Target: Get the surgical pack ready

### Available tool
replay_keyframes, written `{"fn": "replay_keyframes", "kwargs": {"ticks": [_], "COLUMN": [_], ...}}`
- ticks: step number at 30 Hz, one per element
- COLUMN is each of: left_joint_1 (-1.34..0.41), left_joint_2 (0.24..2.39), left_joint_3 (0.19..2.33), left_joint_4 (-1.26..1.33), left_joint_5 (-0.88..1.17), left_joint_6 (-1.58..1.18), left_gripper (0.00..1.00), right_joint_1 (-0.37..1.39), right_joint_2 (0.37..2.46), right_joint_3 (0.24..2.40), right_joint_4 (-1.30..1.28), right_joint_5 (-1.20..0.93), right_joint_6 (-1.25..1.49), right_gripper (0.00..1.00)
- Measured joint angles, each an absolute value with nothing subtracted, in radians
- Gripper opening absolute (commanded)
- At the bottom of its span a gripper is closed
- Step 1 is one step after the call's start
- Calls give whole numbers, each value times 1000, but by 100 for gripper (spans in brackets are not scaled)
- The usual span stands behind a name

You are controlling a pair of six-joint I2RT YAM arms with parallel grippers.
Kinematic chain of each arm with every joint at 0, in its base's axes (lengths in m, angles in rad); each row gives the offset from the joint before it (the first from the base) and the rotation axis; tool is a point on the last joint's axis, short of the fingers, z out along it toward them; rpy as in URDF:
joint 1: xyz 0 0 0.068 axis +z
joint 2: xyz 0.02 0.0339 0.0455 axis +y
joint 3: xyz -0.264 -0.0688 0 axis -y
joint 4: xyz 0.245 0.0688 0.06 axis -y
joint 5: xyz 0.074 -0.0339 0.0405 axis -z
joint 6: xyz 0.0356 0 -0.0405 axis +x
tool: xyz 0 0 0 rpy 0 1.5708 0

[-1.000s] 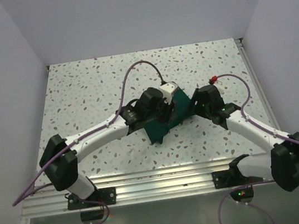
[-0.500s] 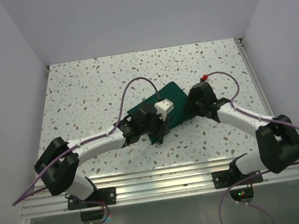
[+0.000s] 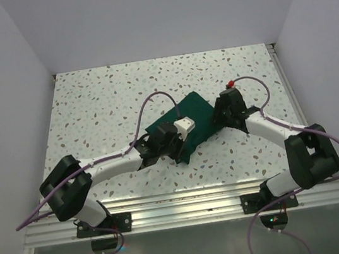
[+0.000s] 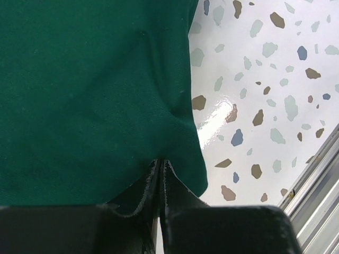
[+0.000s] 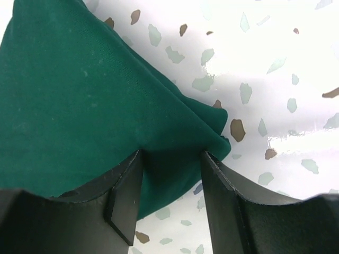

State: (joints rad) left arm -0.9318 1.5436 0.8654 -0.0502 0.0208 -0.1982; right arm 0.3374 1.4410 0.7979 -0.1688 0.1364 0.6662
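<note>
The surgical pack shows only as a dark green cloth lying on the speckled table; whatever it covers is hidden. My left gripper is at the cloth's near edge. In the left wrist view the cloth fills the left side, and my left gripper is shut on its hem. My right gripper is at the cloth's right corner. In the right wrist view that gripper stands open, its fingers apart on either side of the folded cloth corner.
An aluminium rail runs along the table's near edge and shows in the left wrist view as a rail at the lower right. White walls close in the left, back and right. Purple cables loop above both arms.
Both arms have come down and the cloth has gone from bunched up to lying flatter. My left gripper has shut on the cloth's edge. The right gripper's jaws have narrowed.
</note>
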Motion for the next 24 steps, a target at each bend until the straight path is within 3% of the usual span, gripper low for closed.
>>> {"fn": "replay_keyframes", "kwargs": {"ticks": [3,6,10,12,16,21,24], "left_joint_1": [-934,-937,-937,-937,-948,-996,-1003], "left_joint_2": [1547,1544,1496,1460,1419,1425,1462], "left_joint_3": [865,865,836,826,826,872,929], "left_joint_4": [-50,-50,-65,-86,-101,-151,-174], "left_joint_5": [4,-9,-24,-28,-52,-108,-120], "left_joint_6": [-198,-198,-191,-189,-189,-167,-136], "left_gripper": [6,13,39,43,72,89,90], "right_joint_1": [335,330,326,326,326,332,344], "right_joint_2": [1442,1442,1439,1431,1407,1383,1383], "right_joint_3": [817,840,861,861,854,831,830], "right_joint_4": [-171,-173,-180,-197,-215,-234,-267], "right_joint_5": [138,142,143,139,125,101,105], "right_joint_6": [630,600,576,576,587,640,691], "right_gripper": [52,58,71,77,79,83,85]}}
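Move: The green drape lies folded under both hands, a centimetre or so below the fingertips. From the left hand, its middle is about 10 cm ahead and 4 cm to the right, its near corner some 3 cm back and 1 cm right. From the right hand, the middle lies level and roughly 12 cm to the left, with the drape's right corner about 3 cm to the right and 1 cm back. The left hand's shut fingertips come off the drape by its near corner, rising about 3.5 cm as they spread almost fully open. The right hand, already half open over the right corner, comes up too, going about 2 cm forward and up, then drawing back nearly 3 cm while its fingers open wider. ##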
